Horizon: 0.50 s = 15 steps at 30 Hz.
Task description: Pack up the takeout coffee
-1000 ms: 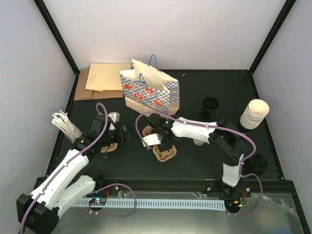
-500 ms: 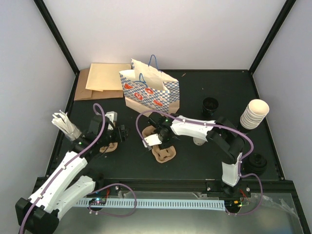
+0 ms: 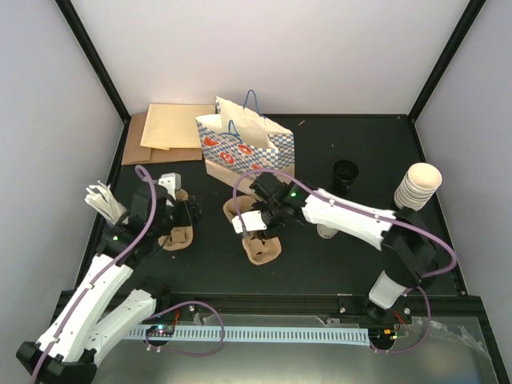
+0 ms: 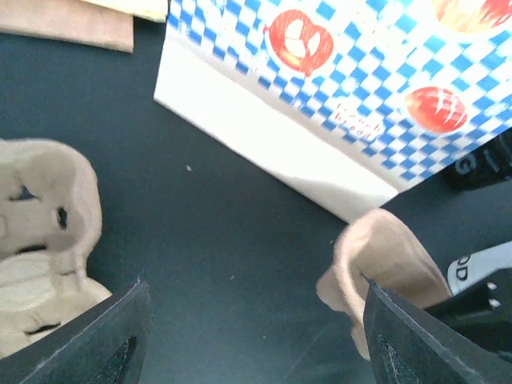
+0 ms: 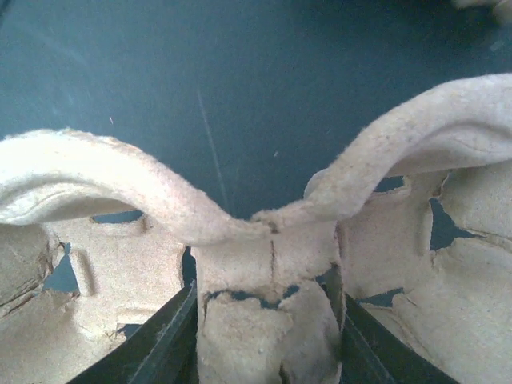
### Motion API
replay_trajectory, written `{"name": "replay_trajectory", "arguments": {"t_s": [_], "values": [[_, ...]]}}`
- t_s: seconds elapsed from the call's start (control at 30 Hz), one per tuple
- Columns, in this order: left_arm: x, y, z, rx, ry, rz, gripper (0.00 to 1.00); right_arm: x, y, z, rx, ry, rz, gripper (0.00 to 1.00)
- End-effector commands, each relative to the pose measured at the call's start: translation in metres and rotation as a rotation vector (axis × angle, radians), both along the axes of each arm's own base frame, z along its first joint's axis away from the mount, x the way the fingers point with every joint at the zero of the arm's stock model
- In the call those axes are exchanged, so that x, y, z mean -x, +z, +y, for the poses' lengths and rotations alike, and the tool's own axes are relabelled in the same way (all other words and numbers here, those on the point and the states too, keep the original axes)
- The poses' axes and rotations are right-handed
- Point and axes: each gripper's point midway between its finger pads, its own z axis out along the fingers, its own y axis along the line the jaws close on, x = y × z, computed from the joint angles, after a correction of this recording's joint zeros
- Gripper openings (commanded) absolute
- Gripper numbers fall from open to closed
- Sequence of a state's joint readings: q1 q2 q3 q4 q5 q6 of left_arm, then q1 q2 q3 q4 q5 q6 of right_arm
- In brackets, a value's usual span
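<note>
A small white cup [image 3: 326, 231] stands on the table, mostly hidden under my right arm. Further back sits a black cup [image 3: 345, 173]. My right gripper [image 3: 258, 218] [image 5: 268, 320] is shut on the middle ridge of a tan pulp cup carrier [image 3: 262, 249] [image 5: 120, 184], in front of the blue-checked bag [image 3: 245, 151]. My left gripper [image 3: 186, 214] [image 4: 256, 336] is open high above the table, with nothing between its fingers. A second pulp carrier [image 3: 177, 234] [image 4: 40, 232] lies below it, to the left.
A tall stack of cream cups [image 3: 418, 187] stands at the far right, with a black object [image 3: 422, 269] near the front right edge. Flat brown paper bags [image 3: 169, 132] lie at the back left. A bunch of white sticks [image 3: 105, 201] stands at the left edge.
My right gripper has closed on the carrier's middle ridge and shifted it slightly left. My left gripper has drawn back and to the left, still open.
</note>
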<state>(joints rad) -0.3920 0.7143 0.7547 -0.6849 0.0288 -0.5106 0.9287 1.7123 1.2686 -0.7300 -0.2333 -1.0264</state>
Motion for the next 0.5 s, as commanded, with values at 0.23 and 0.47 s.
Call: {"name": "replay_trajectory", "arguments": {"t_s": [0.23,0.47], "values": [[0.006,0.079,0.013,-0.005,0.016,-0.175,0.75,0.03,0.11,0.007,-0.426,-0.057,-0.001,0.4],[-0.016,0.101,-0.031,0.144,-0.124,-0.205,0.75,0.012,0.17,-0.015,-0.685,-0.309,-0.13,0.43]]}}
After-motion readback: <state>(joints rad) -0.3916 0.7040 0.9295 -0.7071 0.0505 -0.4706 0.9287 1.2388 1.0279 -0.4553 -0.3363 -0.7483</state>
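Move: The right hand already holds one cup carrier by its middle ridge, clear of the table. The paper bag's middle is about 17 cm ahead, 1 cm left and 2 cm higher; the second carrier lies some 20 cm left, 2 cm ahead, and the white cup about 19 cm right, 1 cm ahead, both well below. From the open left hand the bag is roughly 14 cm ahead, 15 right, 9 below, and the second carrier 5 left, 1 ahead, 19 below. Upward at a brisk pace, the right hand carries the pinched carrier about 12 cm higher in front of the bag, easing a little back from it, while the wrist swings its fingers some 30 degrees up towards the left; the grip stays shut on the ridge. The left hand, empty and open, also rises, about 7.5 cm, tipping up slightly. ##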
